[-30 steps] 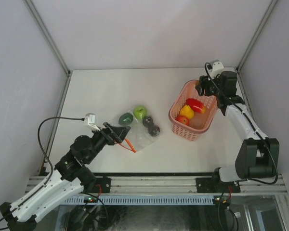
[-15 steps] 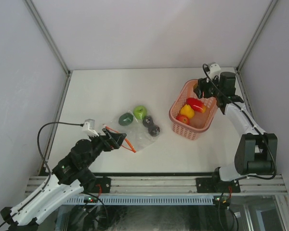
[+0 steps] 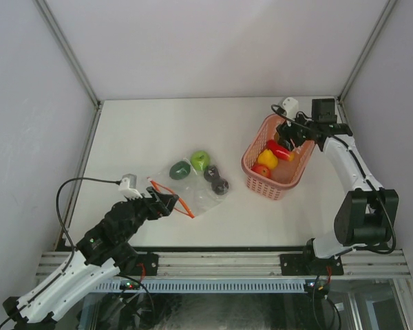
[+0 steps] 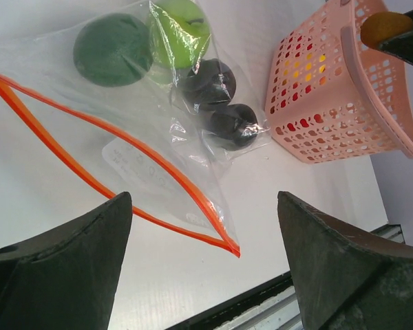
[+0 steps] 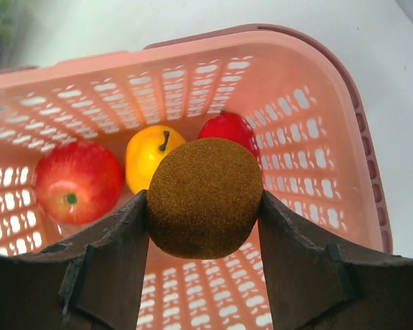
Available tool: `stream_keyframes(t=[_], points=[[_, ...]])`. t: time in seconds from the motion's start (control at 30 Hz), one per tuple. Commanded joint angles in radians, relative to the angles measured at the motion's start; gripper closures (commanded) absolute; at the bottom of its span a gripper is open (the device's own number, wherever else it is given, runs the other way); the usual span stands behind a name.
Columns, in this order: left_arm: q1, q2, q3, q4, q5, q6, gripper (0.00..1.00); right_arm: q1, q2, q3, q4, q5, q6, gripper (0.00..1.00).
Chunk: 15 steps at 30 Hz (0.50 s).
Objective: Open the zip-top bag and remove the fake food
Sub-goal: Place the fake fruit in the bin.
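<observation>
The zip-top bag point(image 3: 201, 197) lies flat near the table's front, its orange-red zip strip point(image 4: 89, 175) parted into an open mouth. At its far end lie fake food pieces: a dark green one point(image 4: 113, 49), a light green one point(image 4: 179, 31) and two blackish ones point(image 4: 208, 81). My left gripper point(image 3: 164, 202) hovers open just short of the strip's corner, holding nothing. My right gripper point(image 5: 205, 210) is shut on a brown fuzzy fruit point(image 5: 205, 196) above the pink basket point(image 5: 310, 124). In the basket lie a red apple point(image 5: 78, 180), a yellow fruit point(image 5: 151, 155) and a red piece point(image 5: 227, 128).
The pink basket point(image 3: 291, 180) stands at the right of the table, near the right wall. The metal rail point(image 3: 220, 265) runs along the near edge just behind my left gripper. White walls close in the table on three sides.
My left gripper has drawn back from the bag's mouth toward the near edge, its jaws narrowing slightly. My right gripper has swung further over the basket with the brown fruit.
</observation>
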Motion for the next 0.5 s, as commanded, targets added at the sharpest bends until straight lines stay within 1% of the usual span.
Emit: stream_keyframes(t=[0.0, 0.07, 0.17, 0.27, 0.33, 0.47], points=[[0.006, -0.011, -0.009, 0.007, -0.024, 0.005, 0.12, 0.066, 0.020, 0.092, -0.268, 0.043, -0.258, 0.78], [0.006, -0.015, -0.004, -0.005, -0.027, 0.010, 0.12, 0.108, 0.063, 0.132, -0.345, 0.106, -0.278, 0.77], [0.006, -0.031, -0.007, -0.026, -0.033, 0.008, 0.12, 0.164, 0.168, 0.233, -0.481, 0.195, -0.261, 0.84], [0.006, -0.063, -0.020, -0.049, -0.041, -0.001, 0.12, 0.192, 0.278, 0.347, -0.617, 0.268, -0.202, 0.86], [0.006, -0.089, -0.028, -0.064, -0.047, -0.007, 0.12, 0.196, 0.315, 0.363, -0.651, 0.319, -0.177, 0.86], [0.006, -0.123, -0.038, -0.080, -0.061, -0.010, 0.12, 0.184, 0.362, 0.358, -0.662, 0.395, -0.136, 0.85]])
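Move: The right hand already holds the brown fruit over the bin, whose middle lies about 6 cm back and 12 cm below. Inside, some 13 cm down, the yellow fruit is roughly 5 cm back and 3 cm left of the hand, the red apple 10 cm back and 4 cm left, the long red fruit 2 cm back. From the left hand, the bin is about 10 cm ahead and 33 cm right, 10 cm lower. Still gripping the brown fruit, the right hand sinks about 7 cm and back 4 into the bin, fingers tipping steeper. ##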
